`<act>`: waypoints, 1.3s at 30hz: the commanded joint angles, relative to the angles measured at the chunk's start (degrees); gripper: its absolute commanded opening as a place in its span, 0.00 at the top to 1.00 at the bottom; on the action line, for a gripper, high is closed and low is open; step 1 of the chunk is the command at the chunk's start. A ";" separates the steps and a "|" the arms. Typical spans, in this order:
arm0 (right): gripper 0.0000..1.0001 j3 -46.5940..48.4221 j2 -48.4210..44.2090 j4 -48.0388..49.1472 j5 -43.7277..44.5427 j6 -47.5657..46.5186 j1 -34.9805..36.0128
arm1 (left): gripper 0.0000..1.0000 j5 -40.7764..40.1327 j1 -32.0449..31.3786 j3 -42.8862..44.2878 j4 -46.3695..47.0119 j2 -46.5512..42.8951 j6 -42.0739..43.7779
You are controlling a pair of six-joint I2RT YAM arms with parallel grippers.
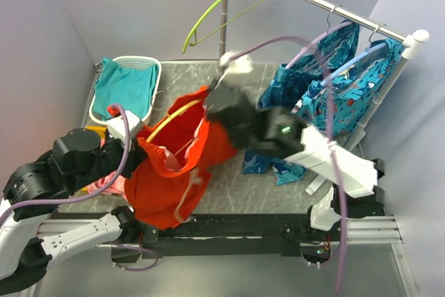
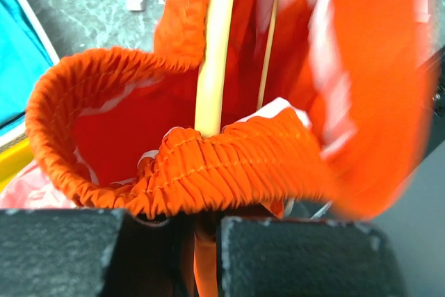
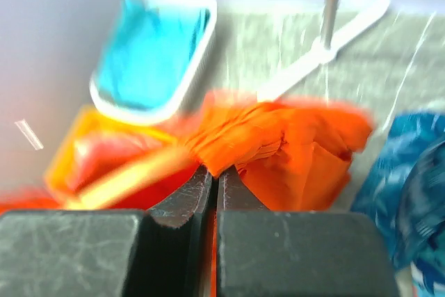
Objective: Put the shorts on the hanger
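Observation:
The red-orange shorts (image 1: 184,165) hang lifted between my two grippers above the table. The yellow hanger (image 1: 170,119) passes through the open waistband; in the left wrist view its yellow bar (image 2: 215,53) runs down inside the gathered waist (image 2: 229,168). My left gripper (image 1: 139,152) is shut on the elastic waistband at the shorts' left side. My right gripper (image 1: 212,102) is shut on a bunched fold of the shorts (image 3: 278,144) at their upper right corner; its jaws stand pressed together with orange cloth between them. The hanger's hook is in view.
A white basket (image 1: 128,85) with teal cloth stands at the back left, a yellow bin with pink cloth (image 1: 104,182) beside my left arm. A rack (image 1: 327,5) at the back right carries a lime-green hanger (image 1: 222,12) and blue patterned garments (image 1: 334,85).

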 commanded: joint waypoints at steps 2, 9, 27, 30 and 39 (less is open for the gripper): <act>1.00 11.21 -3.20 -0.68 1.43 -6.21 -5.90 | 0.99 3.15 -0.20 -0.25 5.41 -0.03 1.22; 0.93 8.68 -0.12 -0.59 -7.36 -7.27 -6.18 | 0.99 5.78 -0.20 -1.39 6.81 0.58 1.57; 0.37 -14.97 -15.85 18.04 -27.39 -8.42 -5.30 | 0.99 6.40 -0.20 -4.21 12.88 2.52 1.57; 0.36 -15.06 -14.64 20.33 -28.91 -7.63 -3.55 | 0.99 6.14 -0.29 -3.95 13.58 2.61 1.40; 0.34 -9.89 -7.70 23.76 -30.14 -0.78 -1.96 | 0.99 6.40 -0.29 -2.81 14.46 3.66 1.22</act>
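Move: Ahead and to the left of the right hand, which already pinches the orange shorts' waistband, the yellow hanger's middle lies about 7 cm left, 3 cm back and some 4 cm lower. Far below the hand are the white basket, about 23 cm left and 15 cm farther out, and the yellow basket, some 24 cm left and 6 cm back. From the left hand, which grips the waistband's left side, the hanger's middle is about 8 cm ahead and 8 cm right, roughly level. Tugging the pinched waistband up and to the right by nearly 10 cm, the right hand then swings back down and left, opens and lets go. It draws back about 7 cm and turns some 25 degrees counter-clockwise, rising a little, to bring its open fingers to the hanger near the hook. The left hand keeps its pinch and shifts some 4 cm right, sinking about 2 cm. ##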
